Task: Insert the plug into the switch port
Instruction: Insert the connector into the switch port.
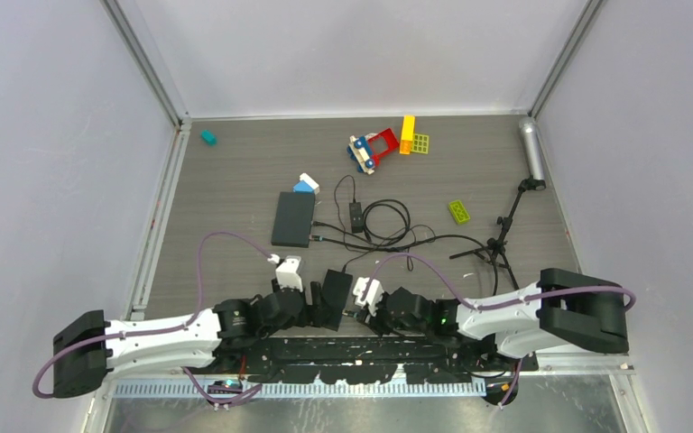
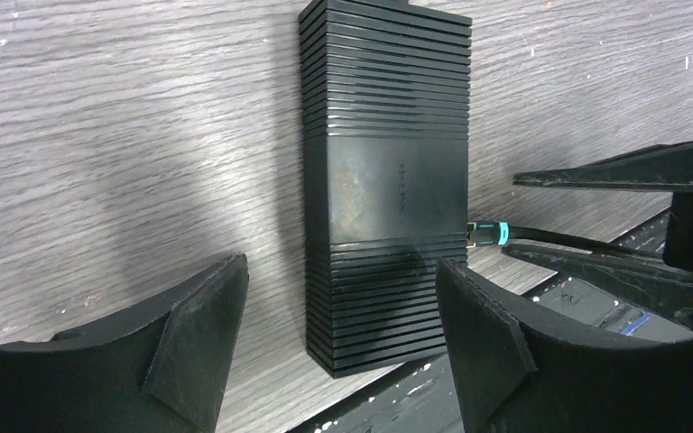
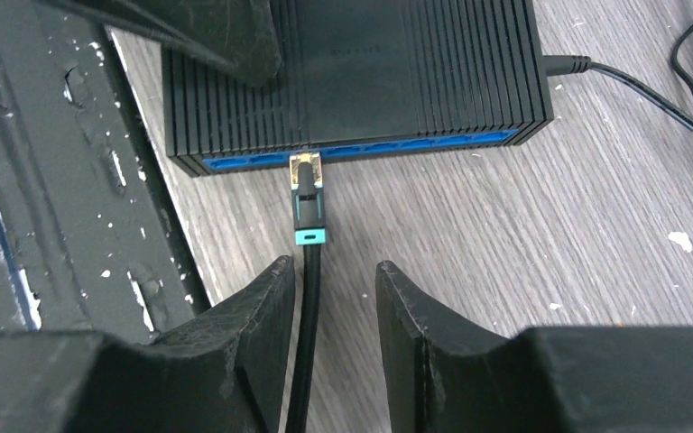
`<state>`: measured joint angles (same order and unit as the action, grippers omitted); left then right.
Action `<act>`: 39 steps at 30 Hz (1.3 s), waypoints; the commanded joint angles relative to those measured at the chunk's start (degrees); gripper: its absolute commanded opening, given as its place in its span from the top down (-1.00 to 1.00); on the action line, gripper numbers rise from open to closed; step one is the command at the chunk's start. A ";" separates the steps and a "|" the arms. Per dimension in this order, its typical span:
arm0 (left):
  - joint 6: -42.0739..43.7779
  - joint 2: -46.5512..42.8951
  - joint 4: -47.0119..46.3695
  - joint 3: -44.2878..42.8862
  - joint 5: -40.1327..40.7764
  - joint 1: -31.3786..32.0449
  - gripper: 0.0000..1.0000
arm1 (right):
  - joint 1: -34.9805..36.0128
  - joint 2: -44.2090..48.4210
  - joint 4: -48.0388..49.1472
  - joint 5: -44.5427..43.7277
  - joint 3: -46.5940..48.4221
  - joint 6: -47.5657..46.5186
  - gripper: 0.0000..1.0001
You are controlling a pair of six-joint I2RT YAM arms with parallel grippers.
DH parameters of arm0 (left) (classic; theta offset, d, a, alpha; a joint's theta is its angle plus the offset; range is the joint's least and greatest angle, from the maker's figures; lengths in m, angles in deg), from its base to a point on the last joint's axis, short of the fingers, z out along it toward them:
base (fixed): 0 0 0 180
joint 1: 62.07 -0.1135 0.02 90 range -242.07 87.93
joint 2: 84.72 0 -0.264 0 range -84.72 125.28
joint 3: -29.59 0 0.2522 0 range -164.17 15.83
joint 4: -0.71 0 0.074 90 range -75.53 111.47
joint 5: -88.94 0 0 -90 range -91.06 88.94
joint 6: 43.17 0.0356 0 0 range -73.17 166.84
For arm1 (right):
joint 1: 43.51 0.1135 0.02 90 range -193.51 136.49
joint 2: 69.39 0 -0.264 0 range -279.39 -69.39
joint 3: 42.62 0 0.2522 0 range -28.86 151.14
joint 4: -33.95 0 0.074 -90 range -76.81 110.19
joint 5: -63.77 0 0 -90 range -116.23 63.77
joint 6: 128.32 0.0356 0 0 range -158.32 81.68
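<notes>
The switch (image 1: 335, 296), a black ribbed box (image 2: 383, 180), lies at the table's near edge between both grippers. Its blue port face (image 3: 370, 149) points toward my right gripper. The plug (image 3: 308, 194), clear-tipped with a teal boot, sits with its tip in one of the ports; it also shows in the left wrist view (image 2: 487, 234). Its black cable (image 3: 305, 343) runs back between the fingers of my right gripper (image 3: 334, 266), which is open and lies close to the left finger. My left gripper (image 2: 341, 271) is open, one finger beside the switch and the other above its near end, not touching it.
A second black box (image 1: 293, 219) with cables and a power adapter (image 1: 355, 215) lies mid-table. Toy bricks (image 1: 388, 144), a green brick (image 1: 459, 210), a teal block (image 1: 208, 137), a small tripod (image 1: 505, 230) and a silver cylinder (image 1: 531, 149) sit farther back. The black base plate (image 1: 361, 352) borders the switch.
</notes>
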<state>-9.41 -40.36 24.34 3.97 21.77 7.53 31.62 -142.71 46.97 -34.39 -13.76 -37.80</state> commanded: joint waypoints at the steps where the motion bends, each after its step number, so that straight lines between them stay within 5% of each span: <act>1: 2.05 3.25 -3.92 0.61 -2.29 -0.40 -0.57 | -1.49 -3.43 8.25 3.09 0.29 -0.18 0.13; 9: 1.51 5.97 -7.90 2.30 -4.44 -0.60 -0.39 | -2.33 -7.50 9.10 7.39 2.77 -1.61 0.23; 22: 2.64 13.02 -17.36 4.63 -10.78 -0.54 -0.14 | -2.78 -9.67 12.76 9.87 4.25 -2.94 0.99; 31: 2.84 24.95 -31.20 4.70 -18.06 1.17 0.02 | -2.83 -13.87 12.22 6.73 11.84 -2.46 0.99; 39: 1.26 27.54 -33.93 4.96 -18.08 6.25 0.07 | -5.17 -9.62 11.72 -2.75 8.20 -3.99 0.99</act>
<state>-3.67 -17.41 -12.01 7.38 28.92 6.41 28.54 -152.65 50.29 -33.52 -7.64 -39.31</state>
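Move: The switch's middle is about 3 cm right of the open left hand and 1 cm ahead, about 1 cm lower. The plug, its tip at the switch's right-hand edge, lies some 3 cm left of the part-open right hand, level fore-and-aft and 1 cm lower; the switch's middle is 7 cm left and 2 cm ahead of that hand. The power adapter lies 17 cm ahead and 7 cm right of the left hand, the dark box 17 cm ahead and 6 cm left. Leftward about 2 cm, the right hand slides in behind the plug and pinches its body, while the left goes about 2 cm to its right and closes across the near half of the switch. Both then carry forward, the left some 4 cm with its fingers tipping up about 10 degrees, the right about 2 cm, keeping the plug at the port. ##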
